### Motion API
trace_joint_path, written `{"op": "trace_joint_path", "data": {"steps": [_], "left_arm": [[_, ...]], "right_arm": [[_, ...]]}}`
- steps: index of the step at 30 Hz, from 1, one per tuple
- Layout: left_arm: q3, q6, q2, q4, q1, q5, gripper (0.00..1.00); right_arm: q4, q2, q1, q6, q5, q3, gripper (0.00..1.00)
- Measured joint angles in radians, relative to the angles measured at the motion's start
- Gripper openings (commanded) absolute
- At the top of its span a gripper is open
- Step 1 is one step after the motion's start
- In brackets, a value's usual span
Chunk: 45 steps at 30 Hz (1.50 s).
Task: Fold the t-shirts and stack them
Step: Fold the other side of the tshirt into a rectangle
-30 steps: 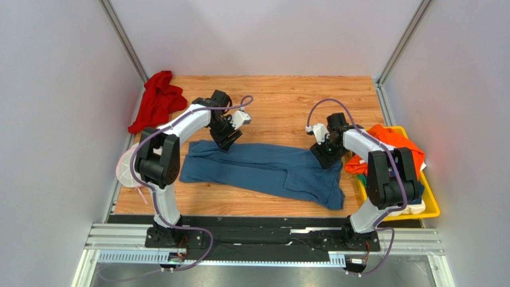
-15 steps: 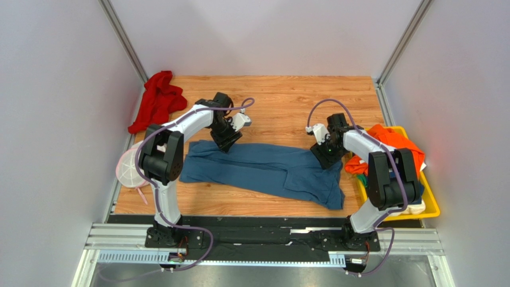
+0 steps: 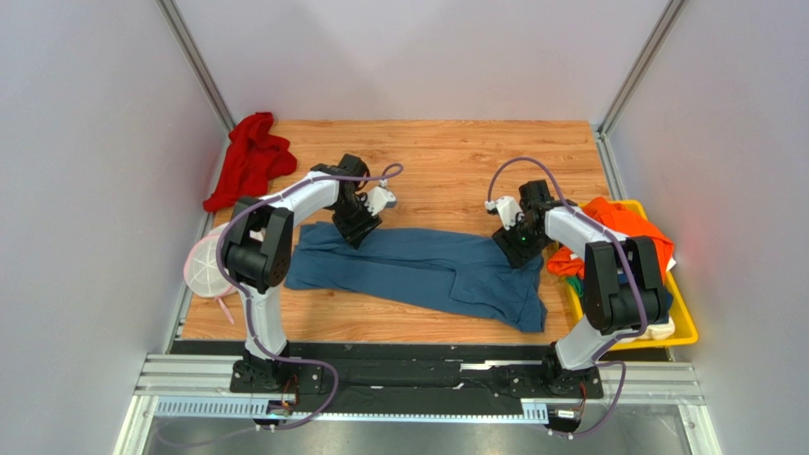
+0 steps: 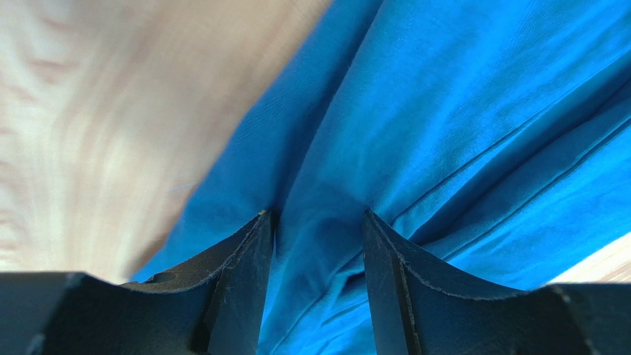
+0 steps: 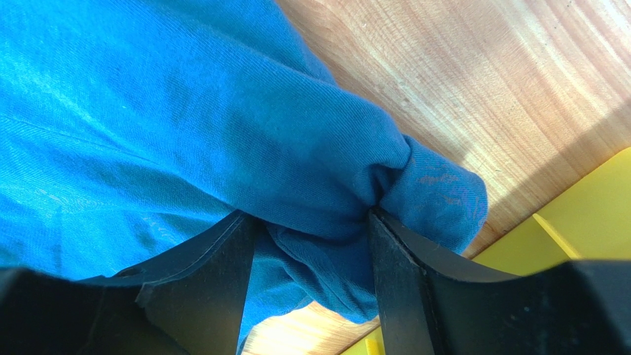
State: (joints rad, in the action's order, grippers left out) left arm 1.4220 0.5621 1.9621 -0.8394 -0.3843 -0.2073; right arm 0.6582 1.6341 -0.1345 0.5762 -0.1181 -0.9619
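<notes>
A large slate-blue t-shirt (image 3: 418, 270) lies spread across the wooden table, partly folded lengthwise. My left gripper (image 3: 355, 226) is down on its far left edge. In the left wrist view the left gripper (image 4: 316, 216) is open, its jaws astride a ridge of blue cloth (image 4: 444, 111). My right gripper (image 3: 520, 244) is down on the shirt's far right corner. In the right wrist view the right gripper (image 5: 311, 216) is open, with a bunched lump of the cloth (image 5: 348, 185) between its fingers. Orange t-shirts (image 3: 612, 216) lie heaped in the bin.
A yellow bin (image 3: 686, 327) stands at the table's right edge, close to the right arm; its wall (image 5: 592, 214) shows beside the right fingers. A red cloth (image 3: 249, 159) lies at the back left corner. A white-and-pink mesh disc (image 3: 201, 268) sits at the left edge.
The left gripper has shifted a little nearer, onto the shirt's edge, and its jaws have narrowed slightly. The right arm and the shirt have not visibly moved.
</notes>
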Motion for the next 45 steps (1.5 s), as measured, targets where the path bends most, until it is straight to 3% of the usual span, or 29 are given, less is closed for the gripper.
{"op": "trace_joint_path", "data": {"steps": [21, 35, 45], "left_arm": [[-0.237, -0.014, -0.140, 0.082, -0.025, 0.049, 0.54], [-0.249, 0.001, -0.145, 0.137, -0.033, 0.217, 0.53], [-0.239, 0.003, -0.183, 0.117, -0.031, 0.253, 0.54]], "right_arm": [[0.002, -0.002, -0.001, 0.001, -0.006, 0.000, 0.60], [0.016, 0.055, -0.002, 0.009, 0.029, -0.106, 0.60], [0.045, 0.077, -0.002, 0.009, 0.031, -0.181, 0.61]]}}
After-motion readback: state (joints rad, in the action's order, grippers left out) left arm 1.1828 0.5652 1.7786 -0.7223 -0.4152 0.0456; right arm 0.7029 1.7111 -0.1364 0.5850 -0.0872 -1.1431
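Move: The folded t-shirt lies just under both open grippers, some 2 cm below. From my left hand its left end is about 15 cm left and 2 cm back; the red cloth is roughly 21 cm ahead and 25 cm left. From my right hand the shirt's right end is about 6 cm right and 7 cm back, and the yellow basket's middle some 28 cm right and 3 cm back. With its fingers still half open, my left hand sinks about 1 cm onto the t-shirt and drags the cloth back some 4.5 cm. It then sweeps about as far left and a little forward, its fingertips swinging some 15 degrees out to the left and forward, and eases up at the end. My right hand stays on its end, then late on draws it forward about 4.5 cm while rising 2.5 cm. ##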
